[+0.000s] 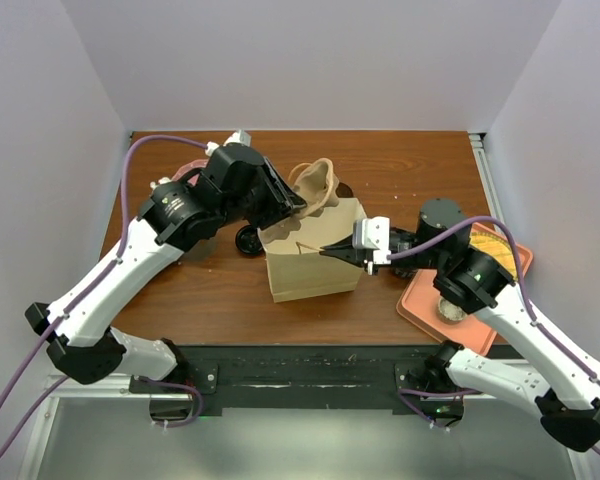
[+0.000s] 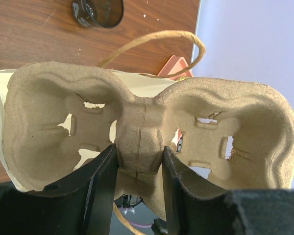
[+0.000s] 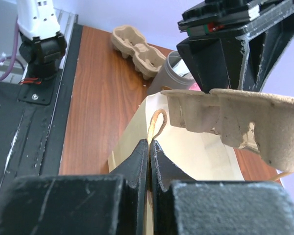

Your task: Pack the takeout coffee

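The takeout coffee (image 2: 99,11), a short dark cup with a black lid, stands on the wooden table just left of the paper bag (image 1: 310,265); in the top view only a dark patch of the coffee (image 1: 248,240) shows beside my left arm. My left gripper (image 2: 139,149) is shut on the middle ridge of a pulp cup carrier (image 2: 142,112), holding it above the bag's open mouth. My right gripper (image 3: 150,142) is shut on the bag's near rope handle (image 3: 157,122), at the bag's right side (image 1: 325,252). The far handle (image 2: 152,38) arches free.
A second pulp carrier (image 3: 137,44) and a grey cup (image 3: 174,66) sit at the table's far left. An orange tray (image 1: 420,300) lies at the right under my right arm, with a small round thing (image 1: 448,310) on it. Walls enclose three sides.
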Tool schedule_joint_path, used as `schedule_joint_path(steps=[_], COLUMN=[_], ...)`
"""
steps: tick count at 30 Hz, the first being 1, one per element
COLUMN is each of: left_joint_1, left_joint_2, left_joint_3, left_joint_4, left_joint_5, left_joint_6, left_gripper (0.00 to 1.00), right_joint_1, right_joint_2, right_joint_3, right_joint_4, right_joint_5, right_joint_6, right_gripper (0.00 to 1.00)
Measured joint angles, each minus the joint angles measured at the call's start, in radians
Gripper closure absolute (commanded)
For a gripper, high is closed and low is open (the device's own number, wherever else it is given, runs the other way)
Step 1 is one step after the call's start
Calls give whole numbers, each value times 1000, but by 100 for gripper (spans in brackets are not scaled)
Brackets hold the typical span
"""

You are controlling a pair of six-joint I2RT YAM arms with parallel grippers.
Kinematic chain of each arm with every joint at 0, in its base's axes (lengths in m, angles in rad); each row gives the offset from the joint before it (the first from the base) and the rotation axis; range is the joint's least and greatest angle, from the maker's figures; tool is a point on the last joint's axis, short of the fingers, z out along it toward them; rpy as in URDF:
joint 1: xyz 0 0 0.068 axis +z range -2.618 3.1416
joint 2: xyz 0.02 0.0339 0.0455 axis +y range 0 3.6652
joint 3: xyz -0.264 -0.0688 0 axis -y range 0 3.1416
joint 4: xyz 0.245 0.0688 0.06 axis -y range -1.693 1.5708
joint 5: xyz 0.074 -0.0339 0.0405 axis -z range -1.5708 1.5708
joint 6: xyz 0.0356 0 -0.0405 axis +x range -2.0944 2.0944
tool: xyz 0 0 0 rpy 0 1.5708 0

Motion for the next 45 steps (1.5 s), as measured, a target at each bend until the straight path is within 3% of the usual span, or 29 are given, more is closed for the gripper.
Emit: schedule_joint_path(steps=[16,24,30,31,37,45], left_joint_1=[-82,-84,-87,-89,-97,-100], left_joint_2=[72,109,137,141,159,189], left_joint_3=[3,76,81,81,85,105], left_joint_4=[-82,-160,-193,-196,-219,-235], left_joint_5=[-54,-120,-137,-139,-147,-162], left_joint_6=[16,13,6,6,8,23], left_gripper=[78,79,80,80,80,81], right_joint_1=[0,7,13,13,13,13], right_joint_2=[-8,-16,-27,-29,-34,-13], right_joint_3=[-15,-29,-46,-46,-14,288], right_joint_4=[-19,-21,-14,-14,-21,-109], right_joint_5=[32,31,38,43,122,412], right_joint_6=[-47,-48,-6,11,192,589], right_gripper=[100,100,81,71,55,55])
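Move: Over the paper bag, the left hand holds the cardboard cup carrier; the bag's mouth lies about 4 cm to its right, 1 cm ahead and 8 cm below. The loose black lid is about 9 cm ahead and 11 cm left of that hand, the empty cup some 19 cm ahead and 12 cm right. From the right hand, which pinches the near handle, the mouth is 8 cm ahead, 1 cm left and 8 cm below; the lidded cup stands 11 cm ahead and 22 cm right. Lowering the carrier about 7 cm into the bag's mouth, the left hand keeps its grip on the bridge and rolls some 20 degrees, its left side rising. The right hand first keeps the near handle pinched, almost still, then opens about halfway, lets go and pulls up some 12 cm and a little right, away from the bag, its fingertips tilting up and swinging clockwise. ##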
